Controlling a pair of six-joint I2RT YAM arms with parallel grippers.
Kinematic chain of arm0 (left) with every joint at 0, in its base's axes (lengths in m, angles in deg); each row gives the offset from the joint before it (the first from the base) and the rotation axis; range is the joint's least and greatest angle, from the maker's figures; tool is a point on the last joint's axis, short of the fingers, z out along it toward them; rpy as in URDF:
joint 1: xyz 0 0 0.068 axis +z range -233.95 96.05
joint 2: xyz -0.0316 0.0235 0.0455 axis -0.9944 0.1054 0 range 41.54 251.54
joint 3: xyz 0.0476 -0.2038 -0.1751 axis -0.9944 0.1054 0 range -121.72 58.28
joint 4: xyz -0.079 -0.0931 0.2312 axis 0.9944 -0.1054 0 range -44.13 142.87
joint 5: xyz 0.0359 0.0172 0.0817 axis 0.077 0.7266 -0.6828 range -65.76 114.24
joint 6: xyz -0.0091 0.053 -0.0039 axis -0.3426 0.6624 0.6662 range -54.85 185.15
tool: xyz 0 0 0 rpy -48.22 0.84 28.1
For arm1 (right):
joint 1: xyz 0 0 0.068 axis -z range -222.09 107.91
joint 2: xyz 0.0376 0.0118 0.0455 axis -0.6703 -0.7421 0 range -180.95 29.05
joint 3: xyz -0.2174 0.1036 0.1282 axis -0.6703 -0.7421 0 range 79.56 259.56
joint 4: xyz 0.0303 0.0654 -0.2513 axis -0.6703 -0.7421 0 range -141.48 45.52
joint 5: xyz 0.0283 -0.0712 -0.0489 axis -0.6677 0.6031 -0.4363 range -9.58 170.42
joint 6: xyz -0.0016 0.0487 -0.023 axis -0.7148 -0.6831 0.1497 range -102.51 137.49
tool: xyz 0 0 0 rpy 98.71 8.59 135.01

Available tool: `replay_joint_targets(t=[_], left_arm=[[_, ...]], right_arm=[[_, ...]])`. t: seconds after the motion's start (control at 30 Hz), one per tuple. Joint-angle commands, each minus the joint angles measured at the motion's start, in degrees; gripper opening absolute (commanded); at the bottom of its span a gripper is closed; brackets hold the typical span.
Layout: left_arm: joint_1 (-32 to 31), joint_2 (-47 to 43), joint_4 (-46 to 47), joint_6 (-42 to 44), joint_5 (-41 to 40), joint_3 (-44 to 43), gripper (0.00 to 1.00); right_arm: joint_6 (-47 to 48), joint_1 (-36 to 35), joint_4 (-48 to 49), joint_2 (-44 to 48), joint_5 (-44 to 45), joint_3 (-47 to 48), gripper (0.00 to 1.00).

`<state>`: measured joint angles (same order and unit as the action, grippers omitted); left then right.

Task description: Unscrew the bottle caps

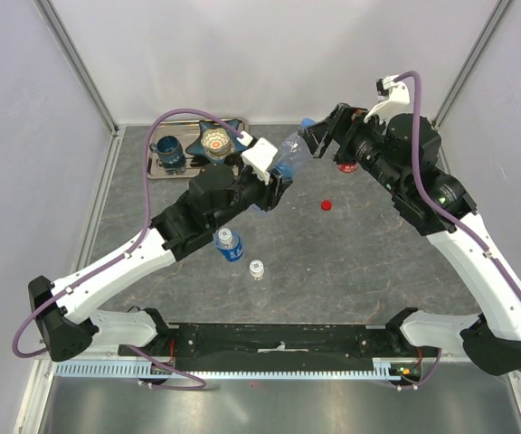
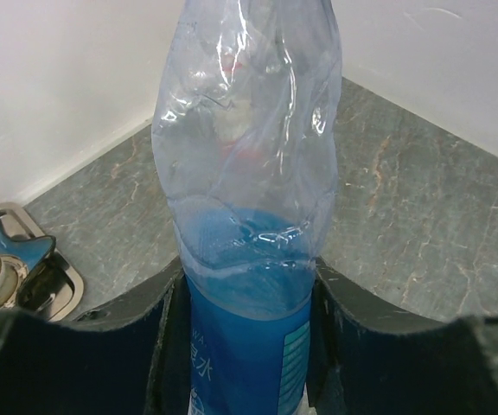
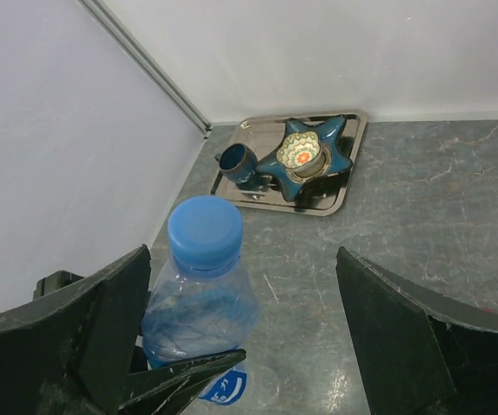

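My left gripper [image 1: 274, 185] [image 2: 249, 294] is shut on the blue label of a clear bottle [image 1: 289, 158] [image 2: 249, 173], which it holds tilted off the table, neck pointing toward the right arm. The bottle's blue cap [image 1: 307, 124] [image 3: 204, 233] is still on the neck. My right gripper [image 1: 321, 136] [image 3: 242, 259] stands open around the neck [image 3: 199, 311], with the cap close to its left finger and a wide gap on the other side. A loose red cap [image 1: 326, 204] lies on the table. A red-labelled bottle [image 1: 346, 165] is partly hidden behind the right arm.
A small blue-labelled bottle [image 1: 229, 244] and a tiny plain bottle [image 1: 257, 269] stand in front of the left arm. At the back left, a metal tray [image 1: 156, 169] [image 3: 344, 186] holds a dark blue mug [image 1: 168, 154] and a blue star-shaped dish [image 1: 217, 140] [image 3: 305, 156]. White walls enclose the table.
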<state>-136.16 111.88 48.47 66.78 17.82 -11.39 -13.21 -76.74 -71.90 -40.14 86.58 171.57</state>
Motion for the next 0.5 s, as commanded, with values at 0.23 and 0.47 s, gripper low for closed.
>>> replay_joint_targets(t=[0.23,0.47], left_arm=[[-1.14,-0.3,0.98,3.38,-3.78,0.76,0.5],[-1.23,-0.39,0.8,3.47,-3.61,0.85,0.5]], right_arm=[[-1.64,-0.24,8.25,0.02,1.67,-3.32,0.8],[-2.0,-0.24,9.14,-0.77,0.62,-3.76,0.66]])
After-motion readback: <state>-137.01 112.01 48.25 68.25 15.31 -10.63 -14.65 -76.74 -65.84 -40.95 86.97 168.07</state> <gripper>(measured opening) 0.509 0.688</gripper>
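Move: The blue bottle cap already stands between the right hand's open fingers, about 1 cm ahead and 2 cm left of their midpoint, nearly level in height. The loose red cap is on the table some 10 cm ahead and 40 below the right hand; the uncapped red-label bottle stands about 23 cm ahead and 6 to the right. From the left hand, gripping the bottle, the blue cap is roughly 11 cm up, 3 ahead and 3 right. The right hand eases some 1.5 cm forward-left, its fingers partly closing around the blue cap; the left keeps holding the bottle. ##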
